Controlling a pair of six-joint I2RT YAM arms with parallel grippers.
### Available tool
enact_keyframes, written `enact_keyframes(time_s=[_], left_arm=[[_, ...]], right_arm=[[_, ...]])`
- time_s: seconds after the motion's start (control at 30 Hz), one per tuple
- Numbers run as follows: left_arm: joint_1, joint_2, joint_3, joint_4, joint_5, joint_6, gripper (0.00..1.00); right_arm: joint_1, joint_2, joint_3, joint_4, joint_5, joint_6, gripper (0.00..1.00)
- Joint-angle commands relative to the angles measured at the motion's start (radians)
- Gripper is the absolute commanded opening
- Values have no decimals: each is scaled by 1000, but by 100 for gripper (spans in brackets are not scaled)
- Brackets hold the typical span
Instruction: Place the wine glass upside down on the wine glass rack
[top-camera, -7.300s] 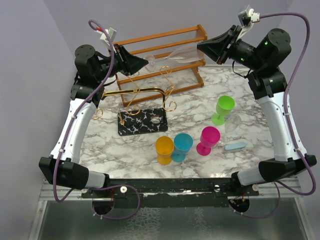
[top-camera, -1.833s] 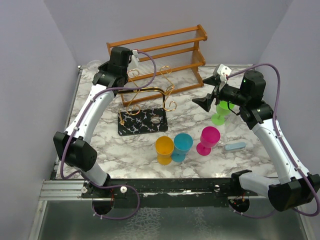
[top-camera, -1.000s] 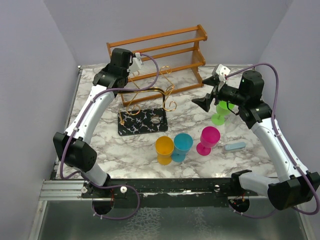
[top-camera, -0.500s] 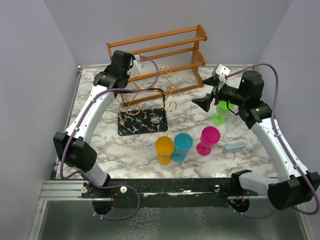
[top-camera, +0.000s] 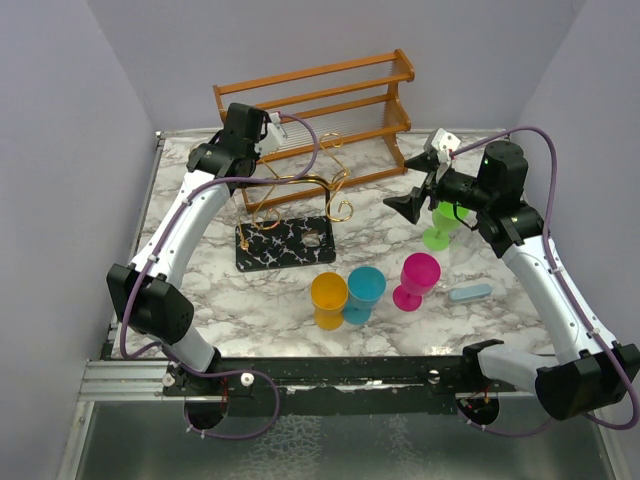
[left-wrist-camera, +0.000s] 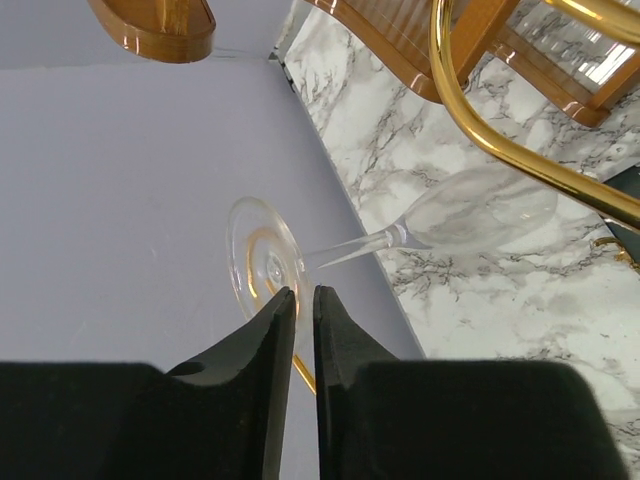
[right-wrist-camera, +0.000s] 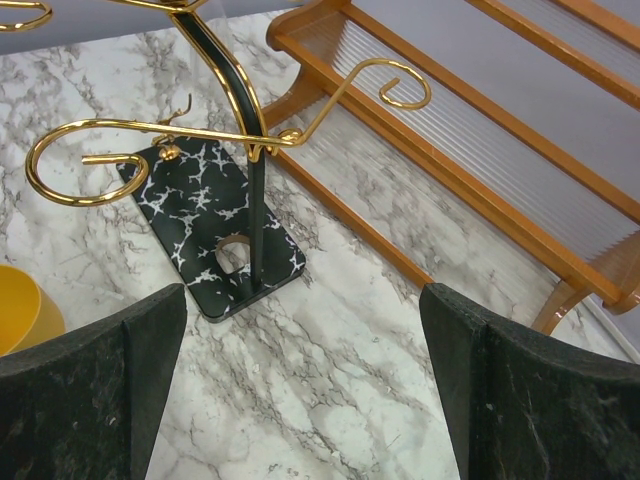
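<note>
The clear wine glass (left-wrist-camera: 470, 208) lies tilted in the left wrist view, its round foot (left-wrist-camera: 262, 262) toward my fingers and its bowl under a gold arm. My left gripper (left-wrist-camera: 297, 300) is shut on the rim of the foot. In the top view it (top-camera: 255, 150) hangs over the back left of the wine glass rack (top-camera: 300, 185), gold wire on a black veined base (top-camera: 285, 243). My right gripper (top-camera: 408, 208) is open and empty, right of the rack. In the right wrist view it (right-wrist-camera: 300, 400) hovers over bare marble, facing the rack (right-wrist-camera: 250, 140).
An orange-brown wooden two-tier shelf (top-camera: 320, 105) stands behind the rack. A green goblet (top-camera: 447, 218), a pink goblet (top-camera: 415, 280), a blue cup (top-camera: 364, 293) and an orange cup (top-camera: 328, 298) stand at the front right. A pale blue block (top-camera: 470, 292) lies near the right edge.
Earlier both arms were raised at the wooden shelf. The left arm has since come down over the gold rack and the right arm has drawn back. In the last second, the left wrist shifted only slightly.
</note>
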Motion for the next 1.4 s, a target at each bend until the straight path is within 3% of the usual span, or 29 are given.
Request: enact_keyframes(time_s=[0.0,0.37,0.63,0.8,1.1,1.23,1.27,1.37], left_arm=[[-4,-30,-1,-22,18,-30,20],[-19,-45,32,-74,36,-79,49],[-40,-80,45,-90,67,-120,79],[-45,-102,53,-68,69,-144,85],[-59,-221,38,101,86,-178,86],[-59,-287,17,132,158,-217,92],[-59,-299,9,132,172,-224,98],[-59,-333,-23,136,204,-235,99]], right_arm=[[1,8,-15,33,7,-8,99],[1,15,-16,34,8,-9,100],[1,18,-16,32,12,-10,99],[1,21,-14,31,13,-11,99],[1,35,30,-15,62,-40,99],[1,37,81,-86,156,-111,99],[1,37,93,-109,191,-133,99],[1,36,124,-180,309,-193,99]])
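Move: The left fingertips still pinch the edge of the wine glass's foot; the glass hangs upside down, its middle about 3 cm to the right, 1 cm ahead and 9 cm below. The rack's far left curl lies under the foot, roughly 2 cm right, 1 cm ahead and 1 cm down. The second curl is some 13 cm right, level front to back and in height. From the right hand the glass is about 36 cm left, 10 cm ahead and 12 cm lower. Sinking barely 1 cm at first while its fingers spread, the left hand lets go of the wine glass's foot, eases back and to the right, then climbs away from the rack, about 11 cm up and 5 cm back in all. Its fingers open wide and tip upward some 20 degrees as its left side rolls down. Late on, the open right hand shifts about 2 cm forward and slightly right. ##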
